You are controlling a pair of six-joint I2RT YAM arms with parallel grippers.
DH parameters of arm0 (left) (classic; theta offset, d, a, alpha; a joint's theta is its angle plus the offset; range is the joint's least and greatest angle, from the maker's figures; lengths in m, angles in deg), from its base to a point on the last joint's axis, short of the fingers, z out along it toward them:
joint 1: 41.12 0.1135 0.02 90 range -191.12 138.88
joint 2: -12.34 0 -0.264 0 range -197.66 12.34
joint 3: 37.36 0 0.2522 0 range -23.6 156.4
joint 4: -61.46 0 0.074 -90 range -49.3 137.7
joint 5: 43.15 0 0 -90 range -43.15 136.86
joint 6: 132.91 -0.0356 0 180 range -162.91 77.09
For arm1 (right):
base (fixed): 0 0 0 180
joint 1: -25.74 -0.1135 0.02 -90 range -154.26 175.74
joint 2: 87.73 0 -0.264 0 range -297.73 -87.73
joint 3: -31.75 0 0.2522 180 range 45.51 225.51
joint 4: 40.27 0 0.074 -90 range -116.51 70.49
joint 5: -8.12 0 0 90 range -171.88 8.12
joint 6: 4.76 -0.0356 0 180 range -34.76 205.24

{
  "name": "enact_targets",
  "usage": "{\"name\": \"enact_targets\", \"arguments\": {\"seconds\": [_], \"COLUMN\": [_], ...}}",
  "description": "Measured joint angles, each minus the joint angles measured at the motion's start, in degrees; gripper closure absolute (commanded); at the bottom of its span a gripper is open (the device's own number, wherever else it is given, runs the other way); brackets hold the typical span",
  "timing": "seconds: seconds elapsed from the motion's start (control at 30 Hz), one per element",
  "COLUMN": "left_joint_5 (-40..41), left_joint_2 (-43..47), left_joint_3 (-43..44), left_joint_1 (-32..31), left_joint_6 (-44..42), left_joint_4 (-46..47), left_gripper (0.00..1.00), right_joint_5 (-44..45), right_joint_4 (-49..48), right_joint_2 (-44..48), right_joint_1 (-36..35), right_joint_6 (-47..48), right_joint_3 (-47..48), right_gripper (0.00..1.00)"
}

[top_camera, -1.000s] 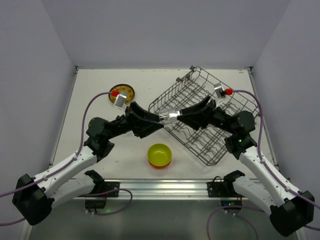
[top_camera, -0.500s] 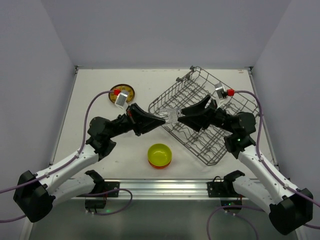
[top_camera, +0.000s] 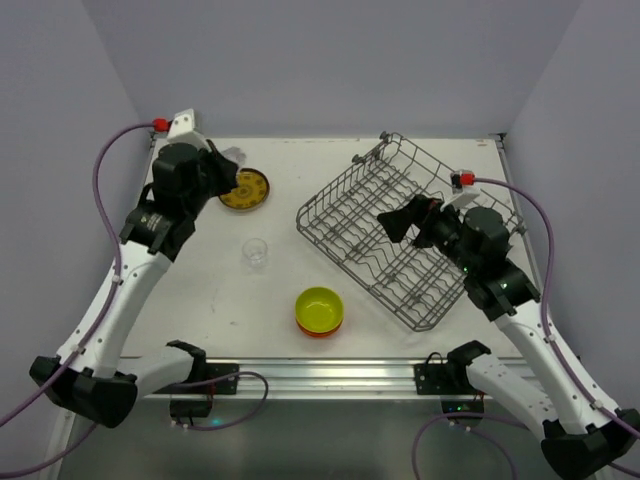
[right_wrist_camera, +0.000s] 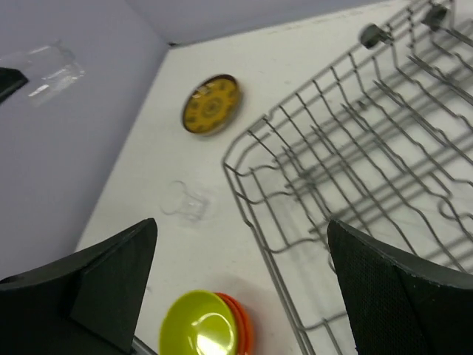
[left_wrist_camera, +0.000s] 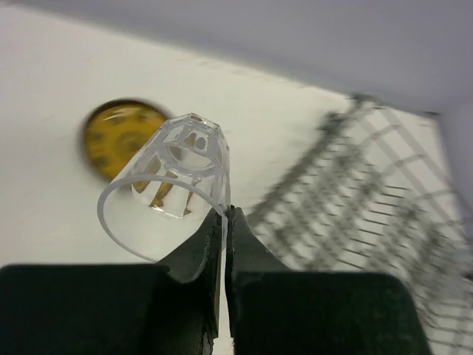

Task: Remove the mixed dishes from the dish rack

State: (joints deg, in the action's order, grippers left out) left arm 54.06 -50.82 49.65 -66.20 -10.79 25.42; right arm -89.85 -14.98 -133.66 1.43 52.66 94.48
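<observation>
My left gripper (left_wrist_camera: 223, 216) is shut on the rim of a small clear glass (left_wrist_camera: 174, 174), held up in the air at the far left (top_camera: 228, 166). That same glass (right_wrist_camera: 50, 66) shows against the wall in the right wrist view. My right gripper (top_camera: 398, 222) hangs open and empty over the grey wire dish rack (top_camera: 345, 192), whose wires (right_wrist_camera: 355, 140) show no dishes. A brown-and-yellow plate (top_camera: 245, 190) lies on the table below the held glass. A second clear glass (top_camera: 256, 252) stands on the table. A yellow-green bowl (top_camera: 319, 307) sits nested in an orange bowl (top_camera: 322, 331).
The rack lies at an angle across the right half of the white table (top_camera: 200, 300). Walls close in the far side and both flanks. A metal rail (top_camera: 330, 372) with the arm bases runs along the near edge.
The glass held between both grippers over the rack's left edge is now in the left gripper alone. The left arm swung up to the far left. The right gripper opened and drew back.
</observation>
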Motion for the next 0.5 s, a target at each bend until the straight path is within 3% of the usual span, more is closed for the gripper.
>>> {"name": "enact_targets", "arguments": {"seconds": [0.1,0.17,0.33,0.5], "left_joint_5": [3.61,4.31,3.74,0.02], "left_joint_2": [-4.59,-8.48,-17.53,-22.21], "left_joint_3": [0.31,0.22,-0.20,-2.38], "left_joint_1": [11.76,15.80,17.18,17.20], "left_joint_6": [-3.26,-4.79,-8.04,-10.88], "left_joint_4": [-9.27,-14.53,-22.67,-26.29], "left_gripper": [1.00,1.00,1.00,1.00], "right_joint_5": [6.49,10.99,19.45,22.10], "right_joint_4": [7.80,13.07,21.53,24.61], "right_joint_2": [0.81,0.66,0.50,2.12], "right_joint_1": [0.00,0.00,0.00,0.00], "right_joint_6": [2.05,2.99,5.31,6.32], "right_joint_3": [0.83,1.86,4.07,4.07], "right_gripper": [0.01,0.01,0.01,0.01]}}
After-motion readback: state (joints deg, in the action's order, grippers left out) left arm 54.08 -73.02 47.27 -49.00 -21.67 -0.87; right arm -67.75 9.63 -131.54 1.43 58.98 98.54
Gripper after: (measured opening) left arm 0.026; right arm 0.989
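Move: The left hand already holds a glass high over the table; the open spot it is being taken to lies about 12 cm to its left, almost level with it, and some 35 cm below. The standing glass is nearly straight under this hand, the yellow plate about 22 cm ahead and 4 cm left, and the stacked bowls some 18 cm back and 17 cm right. For the empty right hand, the nearer rack glass is roughly 28 cm right, 9 cm ahead and 25 cm below. The left hand, keeping its pinch on the glass's side, swings left about 12 cm while plunging some 23 cm towards the open table left of the standing glass; its fingers tip steeply downward, the sideways part ends early, and the last stretch is a slowing, nearly straight descent that eases slightly back. Meanwhile the right hand, fingers still wide open, draws to its right over the rack and sinks, swinging clockwise towards the glasses left at the rack's right side. ##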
